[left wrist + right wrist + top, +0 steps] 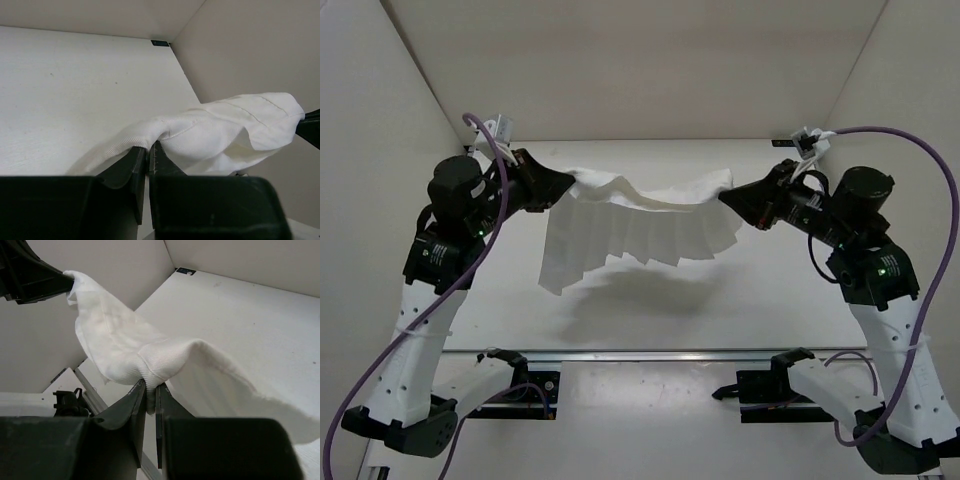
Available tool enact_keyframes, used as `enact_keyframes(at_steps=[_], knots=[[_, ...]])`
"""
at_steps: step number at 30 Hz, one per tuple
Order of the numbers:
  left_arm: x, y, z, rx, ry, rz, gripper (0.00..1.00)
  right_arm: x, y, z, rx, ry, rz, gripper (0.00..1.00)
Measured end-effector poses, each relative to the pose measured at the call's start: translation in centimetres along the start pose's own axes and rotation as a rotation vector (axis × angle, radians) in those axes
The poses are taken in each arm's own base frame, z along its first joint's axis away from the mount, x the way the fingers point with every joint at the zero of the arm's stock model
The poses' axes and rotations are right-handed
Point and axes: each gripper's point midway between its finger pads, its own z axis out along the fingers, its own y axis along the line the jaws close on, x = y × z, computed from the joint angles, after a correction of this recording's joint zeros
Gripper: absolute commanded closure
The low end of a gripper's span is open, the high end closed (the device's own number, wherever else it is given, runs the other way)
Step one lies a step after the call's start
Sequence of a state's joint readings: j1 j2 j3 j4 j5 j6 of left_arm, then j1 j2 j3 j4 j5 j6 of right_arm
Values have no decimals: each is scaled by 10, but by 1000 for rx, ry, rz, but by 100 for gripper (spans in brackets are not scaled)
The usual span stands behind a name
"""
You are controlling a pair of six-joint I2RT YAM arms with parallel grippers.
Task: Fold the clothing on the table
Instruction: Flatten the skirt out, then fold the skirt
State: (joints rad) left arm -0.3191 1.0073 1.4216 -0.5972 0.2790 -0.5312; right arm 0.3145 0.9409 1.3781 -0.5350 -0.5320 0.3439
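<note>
The clothing [630,228], a white pleated garment, hangs in the air between both arms above the table [750,300], its pleats fanning downward and its shadow on the surface below. My left gripper [568,183] is shut on the garment's left top corner. My right gripper [725,194] is shut on its right top corner. In the left wrist view my left gripper [148,146] pinches a fold of the clothing [225,132]. In the right wrist view my right gripper [150,385] clamps a ribbed hem of the clothing [125,350], and the other arm's fingers [35,275] hold the far end.
White walls [620,60] enclose the table at the back and both sides. A metal rail [650,353] runs along the near edge, with black fixtures [770,380] by the arm bases.
</note>
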Motion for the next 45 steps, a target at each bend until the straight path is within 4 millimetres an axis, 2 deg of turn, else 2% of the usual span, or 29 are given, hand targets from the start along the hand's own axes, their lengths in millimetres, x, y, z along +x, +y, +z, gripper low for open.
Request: enact_keyframes(at_steps=[2,5,10,11,13,14,15,16,18,19,21,23,25,27,29,31,32,33,34,35,36,37,39,43,45], knots=[[1,2,2,-12,21,-1,100,-5,-4,-2,1,-2,-1,100],[21,23,21,-63,95,-15,100,3,-29,13,29,48,46,99],[87,86,75,-199,323,-65,100,49,-92,73,76,235,186,100],[98,99,88,-228,374,-70,100,63,-110,88,97,293,226,100],[110,118,111,-272,453,-79,100,76,-134,111,126,367,270,100],[108,123,122,-287,474,-79,100,75,-143,121,135,395,284,100],[100,125,135,-295,485,-74,100,65,-149,132,137,403,286,100],[84,124,148,-290,469,-59,100,48,-153,142,131,387,268,100],[38,114,170,-259,382,-21,100,1,-153,151,109,301,205,100],[16,108,173,-240,327,-1,100,-19,-152,149,94,255,178,100],[-16,101,164,-226,243,22,100,-49,-143,131,67,176,142,100],[-25,101,147,-226,202,29,100,-55,-140,113,55,138,132,100],[-9,105,133,-226,207,19,100,-37,-141,103,47,154,160,100],[27,118,128,-242,257,3,100,-3,-153,106,54,192,204,100],[85,144,131,-277,353,-42,100,58,-175,112,82,282,306,100],[154,181,127,-339,471,-109,100,136,-198,111,139,389,441,100],[191,198,120,-381,545,-153,100,170,-202,106,168,444,501,100],[226,212,112,-413,603,-193,100,210,-204,96,206,505,572,100],[262,223,97,-449,677,-244,100,240,-200,86,232,559,629,100],[289,228,82,-478,738,-279,100,269,-194,75,264,616,678,100],[309,229,68,-499,786,-303,100,286,-188,66,284,652,705,100],[324,229,56,-517,827,-317,100,300,-180,59,298,680,713,100],[335,226,45,-528,853,-317,100,311,-162,46,316,693,695,100],[333,212,35,-495,820,-267,100,306,-137,28,309,616,610,100],[335,202,26,-474,813,-240,100,312,-127,17,306,595,591,100]])
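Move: Both hands hold the skirt aloft by its near-edge corners. The clear table middle it goes to lies about 7 cm ahead, 10 cm right and 41 cm below the left hand; from the right hand, some 10 cm ahead, 11 cm left and 42 cm below. The hanging skirt's middle is about 2 cm back, 11 cm right and 13 cm under the left hand, and the near rail's midpoint roughly 16 cm back, 12 cm right, at table height. Forward and down first: both arms fling the pinched skirt out nearly 20 cm over the table, dip, and bounce up some 10 cm. Then they draw it back towards the robot while sweeping down to lay it, fingers tipping steeply downward and keeping their pinch; the left hand ends just above the table, the right several centimetres higher after a slight final rise of both. ##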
